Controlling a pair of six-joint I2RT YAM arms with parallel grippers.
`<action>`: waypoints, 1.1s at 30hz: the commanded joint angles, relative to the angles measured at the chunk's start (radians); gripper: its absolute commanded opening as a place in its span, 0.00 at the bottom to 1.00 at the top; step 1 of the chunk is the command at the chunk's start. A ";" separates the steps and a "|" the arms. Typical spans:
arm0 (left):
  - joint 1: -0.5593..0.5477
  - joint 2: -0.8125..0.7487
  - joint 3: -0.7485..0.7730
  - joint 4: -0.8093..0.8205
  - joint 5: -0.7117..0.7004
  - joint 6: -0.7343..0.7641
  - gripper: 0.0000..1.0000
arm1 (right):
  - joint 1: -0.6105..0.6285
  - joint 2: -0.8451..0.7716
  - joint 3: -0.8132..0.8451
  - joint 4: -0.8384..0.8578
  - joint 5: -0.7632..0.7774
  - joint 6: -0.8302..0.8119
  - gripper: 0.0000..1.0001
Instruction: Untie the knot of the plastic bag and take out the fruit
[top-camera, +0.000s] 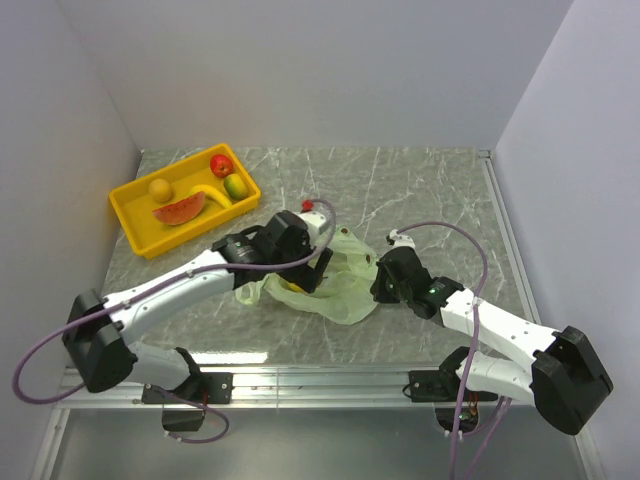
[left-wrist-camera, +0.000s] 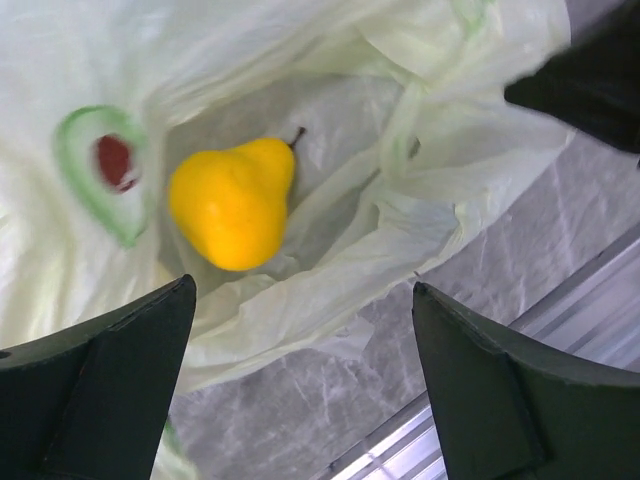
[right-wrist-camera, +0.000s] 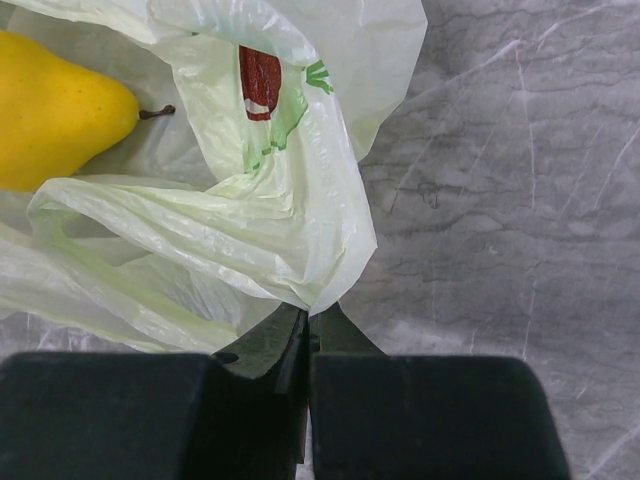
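The pale green plastic bag (top-camera: 345, 290) lies crumpled on the marble table between my two arms, its mouth spread open. No knot is in view. One fruit, a yellow pear (left-wrist-camera: 232, 200), lies inside the plastic bag (left-wrist-camera: 330, 290). My left gripper (left-wrist-camera: 304, 285) hangs open just above the bag's mouth, with nothing between its fingers, and the pear is beyond its tips. My right gripper (right-wrist-camera: 310, 312) is shut on a pinched fold at the edge of the plastic bag (right-wrist-camera: 290, 220), with the pear (right-wrist-camera: 50, 110) to its upper left.
A yellow tray (top-camera: 130, 215) at the back left holds a red apple (top-camera: 221, 164), a mango (top-camera: 236, 186), a banana (top-camera: 212, 192), a watermelon slice (top-camera: 180, 210) and an orange fruit (top-camera: 160, 188). A small red thing (top-camera: 308, 206) sits behind my left wrist. Walls close in on three sides.
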 joint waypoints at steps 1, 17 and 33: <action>-0.037 0.106 0.059 0.054 0.060 0.139 0.95 | -0.003 -0.005 0.032 0.027 -0.005 -0.004 0.00; -0.036 0.400 0.123 0.109 -0.170 0.294 0.97 | -0.001 -0.034 0.009 0.018 -0.003 0.017 0.00; -0.017 0.383 -0.025 0.112 -0.177 0.202 0.97 | -0.001 -0.005 0.008 0.054 -0.034 0.032 0.00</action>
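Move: The yellow pear lies in the open bag almost straight below the left hand, about 14 cm down, some 3 cm farther ahead and 1 cm to its left. The bag corner pinched by the right hand is roughly 16 cm to the left hand's right, 1 cm ahead and 10 cm lower; the bag's loose left edge is about 12 cm left, level with it fore and aft. From the right hand the pear is about 17 cm left, 2 cm ahead and 3 cm lower. The open left fingers come down astride the pear, one on either side, without closing; whether they touch it can't be seen. The hand sinks about 13 cm, swinging a few centimetres right and forward before easing back left as it settles, while the wrist tilts some 25 degrees until the fingers point more steeply down. The right hand keeps its pinch on the bag corner, nearly still. ##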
